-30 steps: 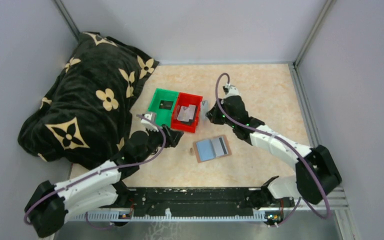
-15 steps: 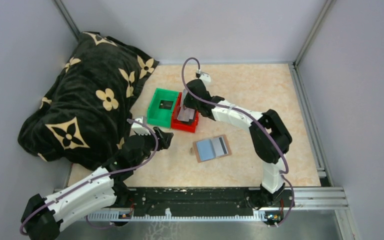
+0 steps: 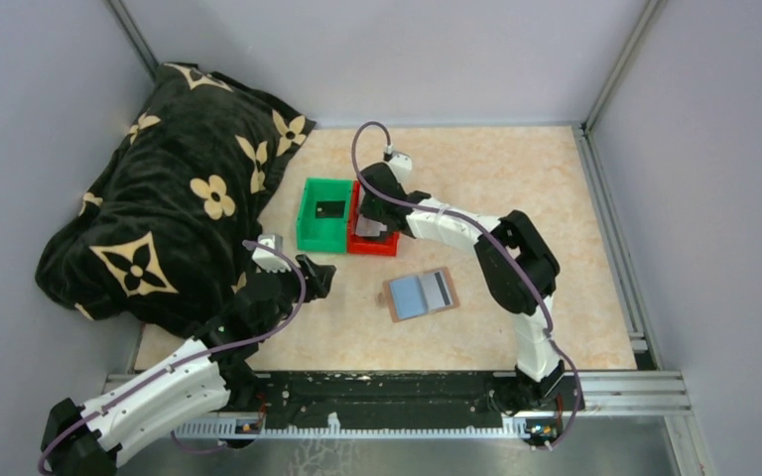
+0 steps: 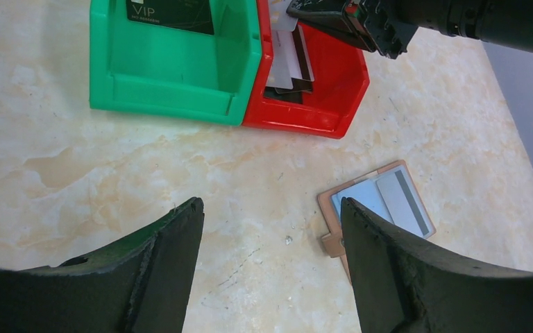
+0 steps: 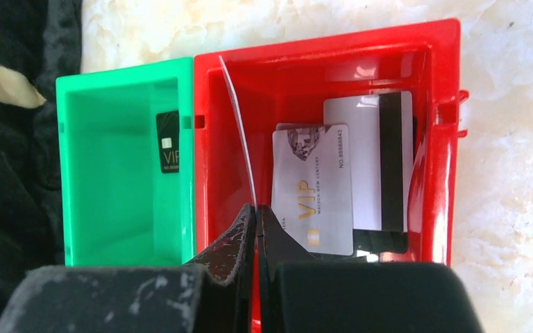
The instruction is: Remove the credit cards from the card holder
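The tan card holder lies open on the table with a grey-silver card on its blue lining; it also shows in the left wrist view. My right gripper is shut on a thin pale credit card, held edge-on over the red bin. In the top view the right gripper hangs over that bin. Silver cards lie in the red bin. A black VIP card lies in the green bin. My left gripper is open and empty above bare table, left of the holder.
A black blanket with tan flower prints is heaped at the back left, near the green bin. Grey walls close in the table on three sides. The right arm reaches across behind the holder.
My right gripper has swung left from beside the red bin to over it, carrying the card. The left arm has drawn back a little toward the near left.
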`<action>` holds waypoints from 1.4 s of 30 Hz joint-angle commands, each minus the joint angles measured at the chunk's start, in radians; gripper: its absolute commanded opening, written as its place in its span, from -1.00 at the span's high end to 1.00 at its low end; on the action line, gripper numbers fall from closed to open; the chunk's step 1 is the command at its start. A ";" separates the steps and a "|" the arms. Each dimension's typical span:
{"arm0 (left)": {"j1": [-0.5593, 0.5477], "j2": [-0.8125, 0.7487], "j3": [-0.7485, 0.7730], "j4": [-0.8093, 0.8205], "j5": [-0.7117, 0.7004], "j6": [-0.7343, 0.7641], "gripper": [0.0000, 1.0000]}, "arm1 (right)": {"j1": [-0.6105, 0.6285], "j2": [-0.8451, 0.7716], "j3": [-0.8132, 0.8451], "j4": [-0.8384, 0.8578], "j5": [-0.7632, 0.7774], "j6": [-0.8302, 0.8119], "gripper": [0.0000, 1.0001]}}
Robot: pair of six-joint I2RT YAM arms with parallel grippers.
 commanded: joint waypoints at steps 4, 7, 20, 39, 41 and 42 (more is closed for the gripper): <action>0.004 -0.007 -0.007 0.003 -0.013 0.008 -0.56 | 0.050 -0.064 -0.024 0.015 0.054 0.007 1.00; 0.004 0.003 -0.011 0.009 0.006 0.000 -0.56 | 0.051 -0.096 -0.057 0.035 0.026 0.002 1.00; 0.005 -0.044 -0.047 0.002 0.015 -0.026 -0.56 | 0.023 -0.099 -0.055 0.018 -0.176 -0.101 1.00; 0.005 -0.004 -0.032 0.014 0.009 -0.024 -0.57 | -0.036 -0.016 -0.029 0.057 -0.275 -0.157 0.77; 0.004 0.001 -0.032 0.021 0.017 -0.023 -0.57 | -0.036 -0.033 -0.039 0.064 -0.267 -0.171 0.48; 0.005 0.005 -0.033 0.024 0.021 -0.023 -0.57 | -0.036 -0.045 -0.046 0.067 -0.263 -0.178 0.32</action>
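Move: The loose pile of cards in the red box, topped by the VIP card, lies about 8 cm below my right hand, roughly 3 cm to its right and 2 cm back; the striped card is some 4 cm farther right. The green box is centred about 9 cm to this hand's left and 1 cm back, the card holder about 20 cm back and 13 cm right. From my left hand the pile is roughly 16 cm ahead, 9 cm right and 13 cm below. Still pinching the card, my right hand draws back about 4.5 cm over the red box, then comes forward again by a little over 1 cm and sinks, ending about 3 cm lower. Meanwhile I turn the wrist some 15 degrees counter-clockwise and tip it slightly down, and at the very end I part the fingers a little to let the card go. My empty left hand, well open, just sinks about 2 cm. ##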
